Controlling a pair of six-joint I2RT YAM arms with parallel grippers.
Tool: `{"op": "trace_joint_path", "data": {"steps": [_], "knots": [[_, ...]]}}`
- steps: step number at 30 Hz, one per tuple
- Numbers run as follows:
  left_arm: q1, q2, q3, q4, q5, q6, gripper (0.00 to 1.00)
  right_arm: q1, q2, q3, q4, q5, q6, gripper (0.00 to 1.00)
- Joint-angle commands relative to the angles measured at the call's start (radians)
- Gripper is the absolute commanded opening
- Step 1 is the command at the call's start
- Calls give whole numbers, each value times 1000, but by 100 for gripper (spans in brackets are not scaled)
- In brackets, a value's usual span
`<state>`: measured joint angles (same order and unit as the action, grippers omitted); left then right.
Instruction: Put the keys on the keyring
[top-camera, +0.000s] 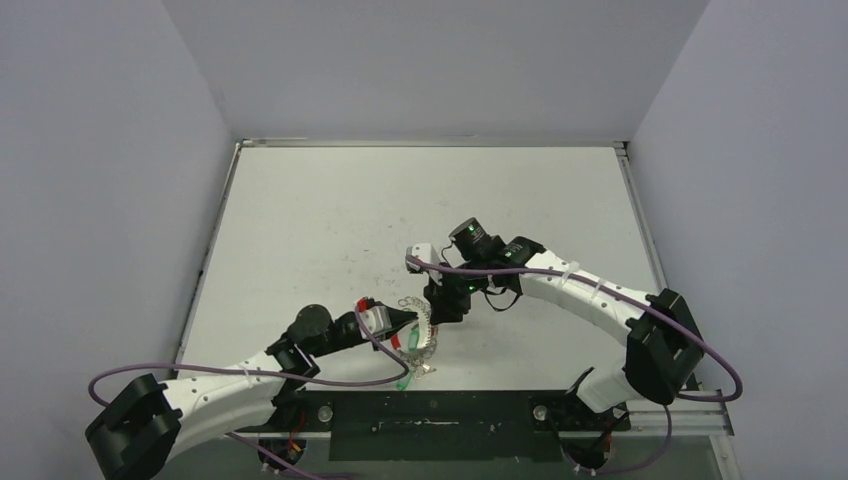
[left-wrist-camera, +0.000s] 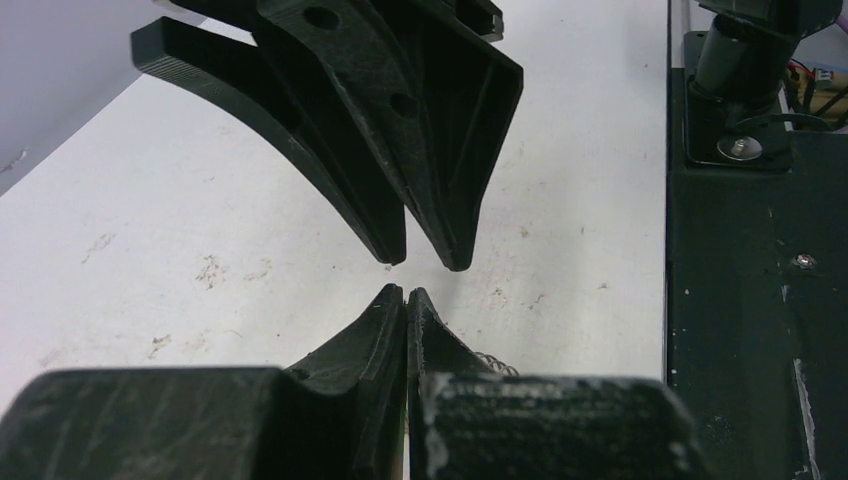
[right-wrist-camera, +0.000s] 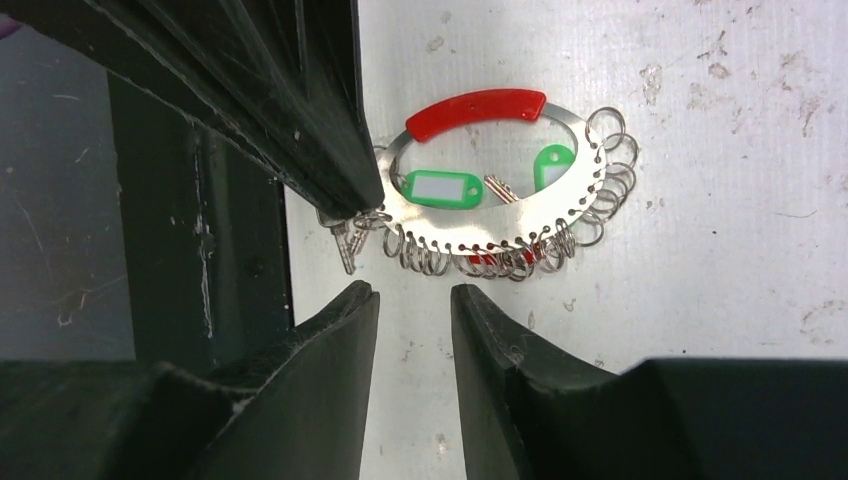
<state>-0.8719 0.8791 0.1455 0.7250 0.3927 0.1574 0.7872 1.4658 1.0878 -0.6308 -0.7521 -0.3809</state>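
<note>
The keyring (right-wrist-camera: 500, 105), a silver ring with a red arc and a fringe of small loops (right-wrist-camera: 520, 255), lies near the table's front edge (top-camera: 422, 325). Two green-tagged keys (right-wrist-camera: 443, 188) sit inside it. A red tag (right-wrist-camera: 500, 264) peeks from under the loops, and a bare silver key (right-wrist-camera: 345, 245) hangs off the ring's left end. My left gripper (left-wrist-camera: 405, 293) is shut, its tip (right-wrist-camera: 345, 195) in the air above the ring. Just short of the loops, my right gripper (right-wrist-camera: 413, 293) stands open with nothing between its fingers.
The black mounting plate (left-wrist-camera: 760, 300) with the arm bases runs along the near edge, close beside the ring. The white tabletop (top-camera: 420, 200) stretches away behind both grippers, with grey walls on three sides.
</note>
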Motion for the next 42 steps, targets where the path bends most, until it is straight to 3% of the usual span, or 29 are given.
{"op": "trace_joint_path", "data": {"steps": [1,3,8,14,18,19,27,37,42], "knots": [[-4,-34,-19,59,-83,-51,0,-19,-27,-38,126,30,54,37],[-4,-53,-28,44,-131,-69,5,-44,-37,-67,178,46,92,44],[-1,-106,-17,-54,-263,-150,44,-135,-79,-178,346,70,206,62],[22,-133,17,-186,-465,-291,76,-249,-145,-292,484,146,311,87],[104,-116,47,-245,-445,-346,88,-320,-188,-352,544,175,356,100],[137,-107,54,-250,-426,-362,96,-338,-195,-362,557,176,367,100],[413,-45,91,-247,-289,-461,97,-500,-222,-420,623,229,433,100],[746,-8,121,-279,-345,-510,97,-647,-311,-520,712,566,451,100],[807,46,176,-371,-462,-412,97,-665,-324,-586,788,722,458,100]]}}
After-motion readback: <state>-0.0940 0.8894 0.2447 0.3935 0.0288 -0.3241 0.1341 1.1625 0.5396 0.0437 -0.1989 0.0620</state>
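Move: The keyring lies flat on the table under the shut left fingers, about 2 cm ahead of them, neither left nor right, and some 15 cm below; from the right hand it is about 2 cm ahead, 6 cm to the left and 14 cm down. From the left hand, a loose-hanging green tag sits about 8 cm back and 2 cm left, and a red tag about 2 cm ahead and 4 cm right, both 15 cm down. Both empty hands part above the keyring and back out to their own sides: the left goes about 23 cm left and 16 cm forward, sinking slightly, as it swings some 65 degrees counter-clockwise, tips its fingers down and opens them from shut to wide. The right mirrors it, about 22 cm to the right and 17 cm forward while sinking some 5 cm, swinging clockwise and opening from a third to fully wide, with neither hand touching the ring or its tags. ##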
